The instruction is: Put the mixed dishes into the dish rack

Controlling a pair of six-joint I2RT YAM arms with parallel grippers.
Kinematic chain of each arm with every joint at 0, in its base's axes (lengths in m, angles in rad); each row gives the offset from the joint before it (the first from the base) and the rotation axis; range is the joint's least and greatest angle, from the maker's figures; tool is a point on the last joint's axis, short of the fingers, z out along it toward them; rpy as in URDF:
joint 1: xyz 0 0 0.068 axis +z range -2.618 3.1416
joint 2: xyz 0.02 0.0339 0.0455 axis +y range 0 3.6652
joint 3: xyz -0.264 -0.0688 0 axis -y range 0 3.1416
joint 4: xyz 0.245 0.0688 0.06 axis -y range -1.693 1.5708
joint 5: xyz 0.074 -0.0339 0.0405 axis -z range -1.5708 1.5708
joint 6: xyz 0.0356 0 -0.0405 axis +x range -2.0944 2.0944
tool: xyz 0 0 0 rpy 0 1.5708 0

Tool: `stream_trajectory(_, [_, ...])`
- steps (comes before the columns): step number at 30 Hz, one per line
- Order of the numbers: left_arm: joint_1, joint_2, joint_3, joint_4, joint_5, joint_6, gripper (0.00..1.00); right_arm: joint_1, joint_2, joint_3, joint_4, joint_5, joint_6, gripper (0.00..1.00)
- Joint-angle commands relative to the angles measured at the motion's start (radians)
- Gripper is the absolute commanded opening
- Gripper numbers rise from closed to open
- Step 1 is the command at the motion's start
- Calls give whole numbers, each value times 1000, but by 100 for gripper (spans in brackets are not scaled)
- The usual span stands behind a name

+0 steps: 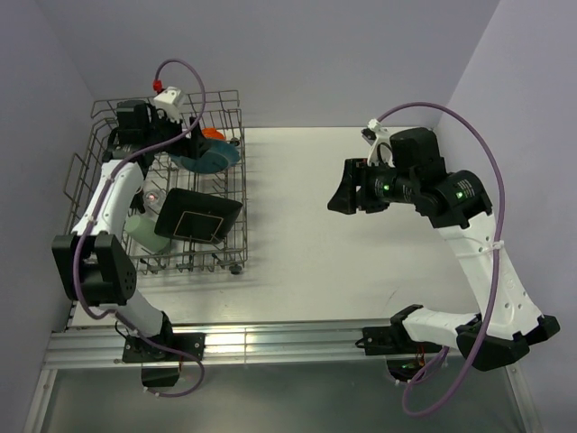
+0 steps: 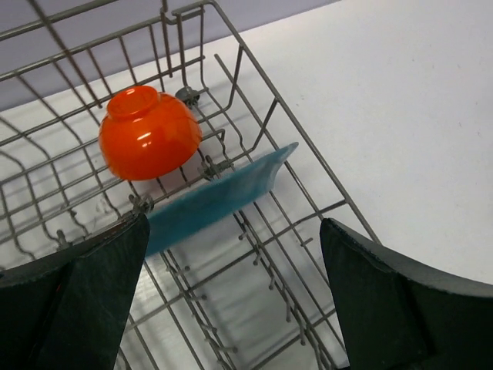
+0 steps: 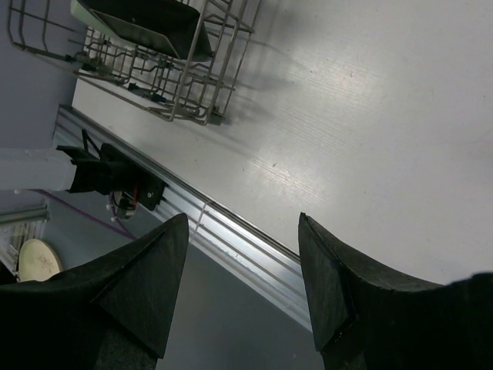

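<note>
The dish rack [image 1: 243, 185] stands at the table's far left. Inside it are an upturned orange bowl [image 2: 149, 132], a teal plate [image 2: 223, 196] on edge among the tines, a black square plate [image 1: 198, 216] leaning nearer the front, and a pale green cup [image 1: 142, 231] beside it. My left gripper [image 1: 192, 144] hangs open inside the rack [image 2: 308, 149], just above and in front of the teal plate [image 1: 209, 158], with nothing between its fingers [image 2: 92, 293]. My right gripper [image 1: 339, 189] is open and empty above the middle of the table, well apart from the rack [image 3: 189, 77].
The white table [image 1: 361, 262] stretches right of the rack. An aluminium rail [image 1: 288, 343] runs along its near edge, holding both arm bases. Walls close in behind and on both sides.
</note>
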Motion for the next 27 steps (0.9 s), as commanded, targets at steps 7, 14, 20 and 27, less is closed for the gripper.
stream_trajectory(7, [25,-269,-98,96,-188,-291,99,-7,-40,-96,91,32,53,67])
stream_trajectory(14, [13,-372,-107,89,-254,-595,99,-5,-63,-208,192,-3,104,67])
stream_trajectory(20, [-149,-440,-214,260,-54,-906,99,-7,-88,-346,298,-42,171,67])
stream_trajectory(27, [-388,-527,-262,164,-122,-918,99,-7,-198,-532,426,-34,236,67])
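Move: The teal plate, already let go and standing in the rack, lies about 6 cm ahead of the left hand, 3 cm to its right and some 12 cm below. The orange bowl sits roughly 6 cm beyond the plate at about its height. The dark square plate is about 12 cm back from the left hand, straight behind and 14 cm lower. From the right hand the teal plate is some 32 cm ahead, 31 cm left and 20 cm down. The teal plate is left behind in the rack as the left hand, fingers still wide open and clear, rises about 12 cm while drawing back, then swings right towards the rack's right rail, still backing, rolling some 40 degrees with its left side down. The empty right hand, part open, sinks about 9 cm over the bare table and tips slightly downward. ##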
